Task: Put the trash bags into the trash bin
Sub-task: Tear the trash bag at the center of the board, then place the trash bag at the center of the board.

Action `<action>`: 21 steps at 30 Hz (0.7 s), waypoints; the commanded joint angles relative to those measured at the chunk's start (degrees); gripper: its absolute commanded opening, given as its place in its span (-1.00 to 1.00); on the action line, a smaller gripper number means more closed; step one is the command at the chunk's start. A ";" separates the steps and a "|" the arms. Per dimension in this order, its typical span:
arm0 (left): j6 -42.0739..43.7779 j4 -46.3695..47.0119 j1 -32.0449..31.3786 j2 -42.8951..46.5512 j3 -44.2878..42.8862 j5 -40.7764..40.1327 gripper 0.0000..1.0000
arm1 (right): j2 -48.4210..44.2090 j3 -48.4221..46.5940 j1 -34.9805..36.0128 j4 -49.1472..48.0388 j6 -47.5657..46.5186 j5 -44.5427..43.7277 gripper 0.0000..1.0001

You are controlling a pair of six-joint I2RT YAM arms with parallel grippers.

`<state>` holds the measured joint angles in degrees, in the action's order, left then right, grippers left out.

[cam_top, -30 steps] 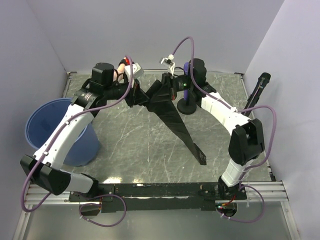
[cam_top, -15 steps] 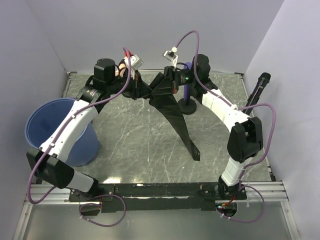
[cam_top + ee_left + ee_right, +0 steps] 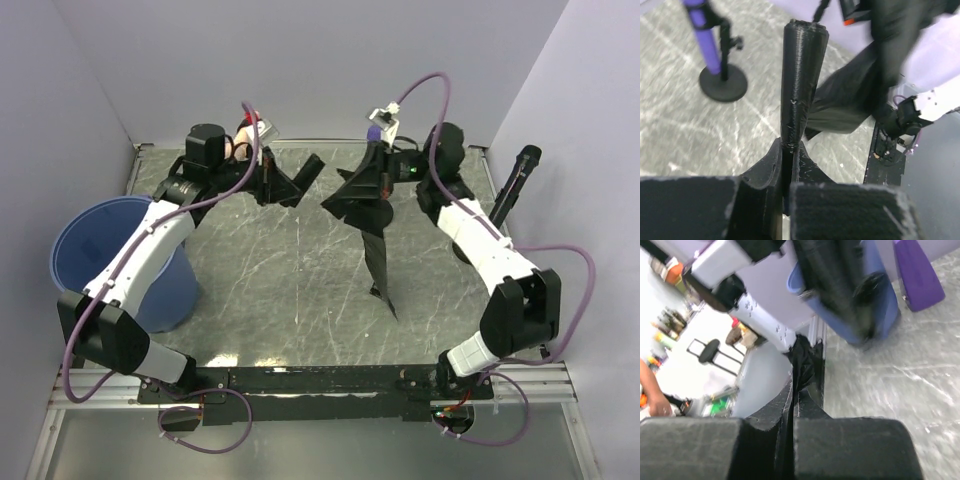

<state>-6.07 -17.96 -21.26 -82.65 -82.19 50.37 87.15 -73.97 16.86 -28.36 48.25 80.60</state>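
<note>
The blue trash bin [image 3: 88, 248] stands at the table's left edge under my left arm, and shows blurred in the right wrist view [image 3: 875, 295]. My left gripper [image 3: 283, 185] is at the back centre, shut on a short rolled black trash bag [image 3: 306, 168]. That bag sticks up from the jaws in the left wrist view [image 3: 799, 85], where the gripper [image 3: 790, 150] clamps its base. My right gripper [image 3: 372, 185], a short gap to the right, is shut on a long black trash bag [image 3: 378, 255] that hangs down to the table. Its crumpled end shows above the gripper [image 3: 802, 385] in the right wrist view [image 3: 804, 362].
A purple post on a round black base [image 3: 722, 84] stands at the back of the table near the right gripper. A black rod [image 3: 515, 185] leans at the right wall. Side walls close in the table on the left and right.
The two grippers held one joined black mass. My right gripper has swung right, and the mass has parted into a short piece in the left gripper and a long hanging piece in the right.
</note>
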 commanded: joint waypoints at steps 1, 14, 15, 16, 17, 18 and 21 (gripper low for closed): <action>-0.44 1.34 2.18 1.44 1.59 0.52 -0.99 | -2.17 -6.77 -0.96 21.53 -20.33 8.79 -1.00; 11.15 -6.74 2.18 2.50 12.13 -36.70 -0.99 | -6.46 -19.03 0.98 62.74 -60.72 -24.93 -1.00; 11.77 -7.00 2.27 2.15 13.80 -41.79 -0.99 | -8.04 -18.14 0.63 61.85 -61.08 -28.27 -1.00; 11.52 -6.92 2.27 1.54 14.86 -46.46 -0.99 | -9.79 -16.66 0.37 60.37 -60.82 -31.00 -1.00; 10.64 -6.92 2.45 0.83 15.65 -50.16 -0.99 | -11.55 -14.73 0.19 58.70 -60.64 -32.77 -1.00; 9.50 -6.48 2.71 0.39 16.62 -53.85 -0.99 | -13.92 -13.05 0.19 56.59 -60.29 -34.44 -1.00; 6.52 -2.97 3.06 0.12 19.52 -63.17 -0.99 | -17.27 -9.00 0.28 52.71 -58.98 -36.64 -1.00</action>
<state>2.24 -23.66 -18.90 -82.43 -64.73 6.61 75.92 -86.06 17.02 26.81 -6.28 53.60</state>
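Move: The trash bin stands some 37 cm left of my left hand, 9 cm nearer my base and about 21 cm lower. The peach-topped stand is 25 cm ahead and 12 cm left of that hand, the purple stand 14 cm ahead and 21 cm right, both about 18 cm below. From my right hand the bin is about 49 cm left, 5 cm back and 25 cm down; the purple stand is 19 cm ahead, 9 cm right and 22 cm below. Still pinching the already parted black roll, I sweep my left hand down about 17 cm and 12 cm left, edging forward, away from my right hand towards the bin side; it starts slowly and speeds up, turning its fingers from rightward to forward-right and down. My right hand keeps the trash bag and shifts only a few centimetres right and forward, turning some 35 degrees clockwise and downward. ##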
